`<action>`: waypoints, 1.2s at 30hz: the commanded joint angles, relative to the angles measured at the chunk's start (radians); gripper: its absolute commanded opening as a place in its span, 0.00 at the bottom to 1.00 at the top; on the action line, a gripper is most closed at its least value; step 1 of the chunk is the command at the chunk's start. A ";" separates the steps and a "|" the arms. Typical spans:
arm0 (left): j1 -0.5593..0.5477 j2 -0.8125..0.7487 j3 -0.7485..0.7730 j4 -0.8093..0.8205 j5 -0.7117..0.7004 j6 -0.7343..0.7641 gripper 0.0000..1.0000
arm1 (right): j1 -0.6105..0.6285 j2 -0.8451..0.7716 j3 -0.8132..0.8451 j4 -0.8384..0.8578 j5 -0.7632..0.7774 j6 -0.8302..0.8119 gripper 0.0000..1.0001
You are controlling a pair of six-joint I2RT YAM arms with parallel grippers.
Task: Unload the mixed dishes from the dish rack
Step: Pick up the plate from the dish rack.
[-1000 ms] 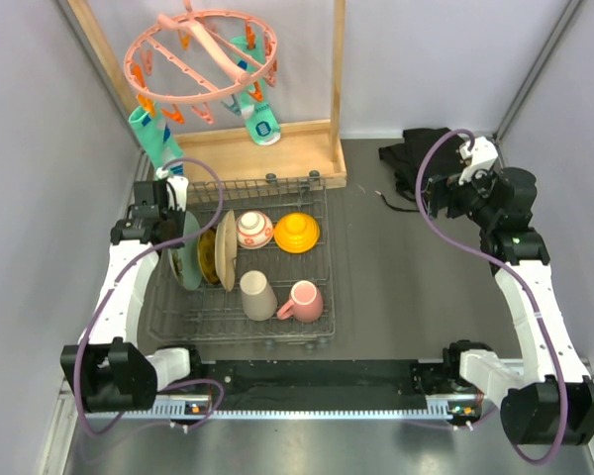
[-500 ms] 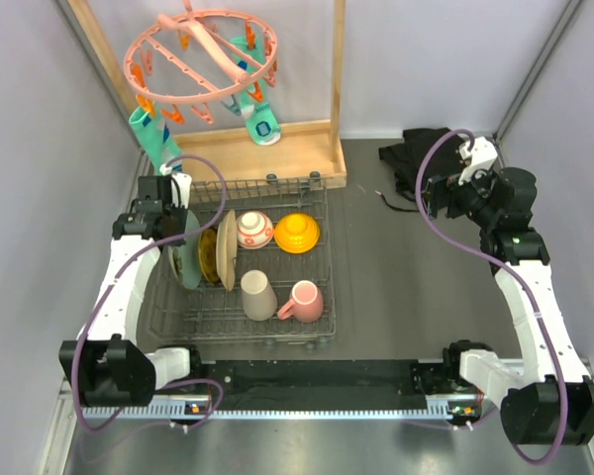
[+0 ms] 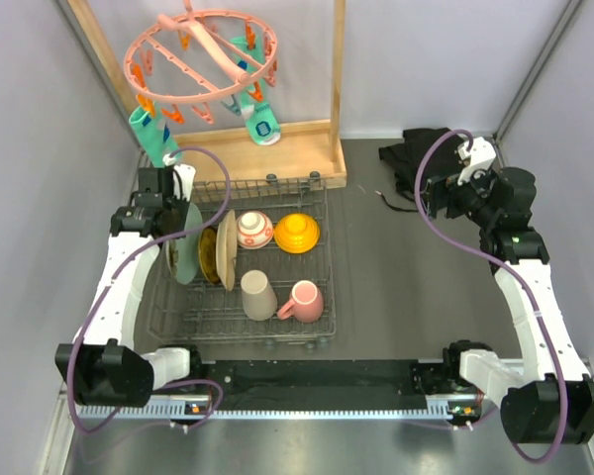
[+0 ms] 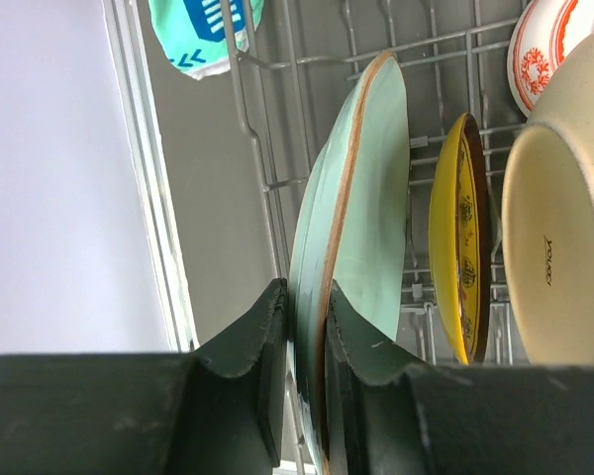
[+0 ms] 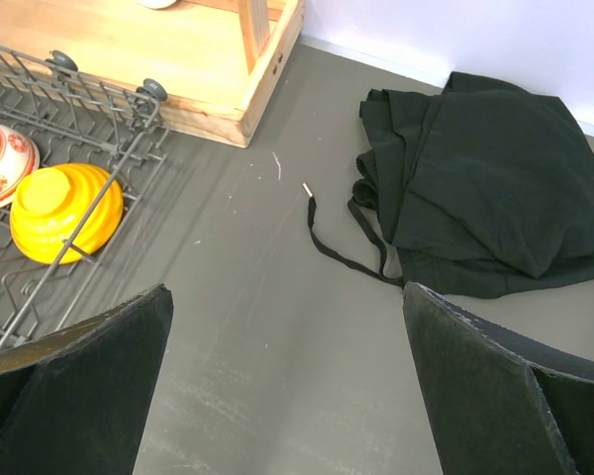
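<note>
The dark wire dish rack [image 3: 193,319] holds the dishes. My left gripper [image 3: 181,220] [image 4: 307,297] is shut on the rim of the upright pale green plate [image 3: 185,252] [image 4: 371,198] at the rack's left end. Beside it stand a small yellow plate [image 3: 208,255] [image 4: 455,257] and a cream plate [image 3: 226,249] [image 4: 554,228]. A red-white bowl [image 3: 254,230], an orange bowl [image 3: 296,233] [image 5: 64,210], a beige cup [image 3: 257,295] and a pink mug [image 3: 304,301] lie in the rack. My right gripper [image 3: 431,195] [image 5: 285,297] hangs open over bare table, right of the rack.
A wooden frame [image 3: 277,148] with a pink peg hanger [image 3: 203,54] stands behind the rack, with a teal sock [image 3: 153,139] hanging near my left wrist. Black cloth [image 3: 416,153] [image 5: 485,188] lies at the back right. A wall runs close along the rack's left side.
My left gripper has closed tighter on the green plate's rim and risen a little, taking the plate's top edge with it. The right arm has not moved.
</note>
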 commanded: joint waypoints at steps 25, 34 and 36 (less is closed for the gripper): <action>-0.011 -0.112 0.362 0.082 -0.102 -0.059 0.00 | 0.006 0.021 0.115 -0.051 -0.128 0.022 0.99; -0.011 -0.170 0.506 0.096 0.316 -0.169 0.00 | 0.030 0.170 0.474 -0.321 -0.314 -0.041 0.99; -0.011 -0.169 0.518 0.110 0.496 -0.195 0.00 | 0.032 0.173 0.510 -0.315 -0.395 -0.018 0.99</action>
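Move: Between the left fingers is the plate, still in the rack, its middle about 3 cm ahead, 1 cm right and 6 cm below. From that hand, the yellow plate stands 5 cm right, 1 cm ahead; the beige plate 9 cm right, 2 cm ahead; the patterned bowl about 15 cm right, 7 cm ahead, lower down. From the right hand, the held plate lies some 49 cm left, 1 cm back, 13 cm below. Keeping its pinch on the plate, the left hand draws it up out of the rack, slowly at first and then fast, about 21 cm in all. The fingers tip up some 30 degrees, with a small drift right at the end. Late on, the open, empty right hand rises and edges left, turning slightly counter-clockwise. ##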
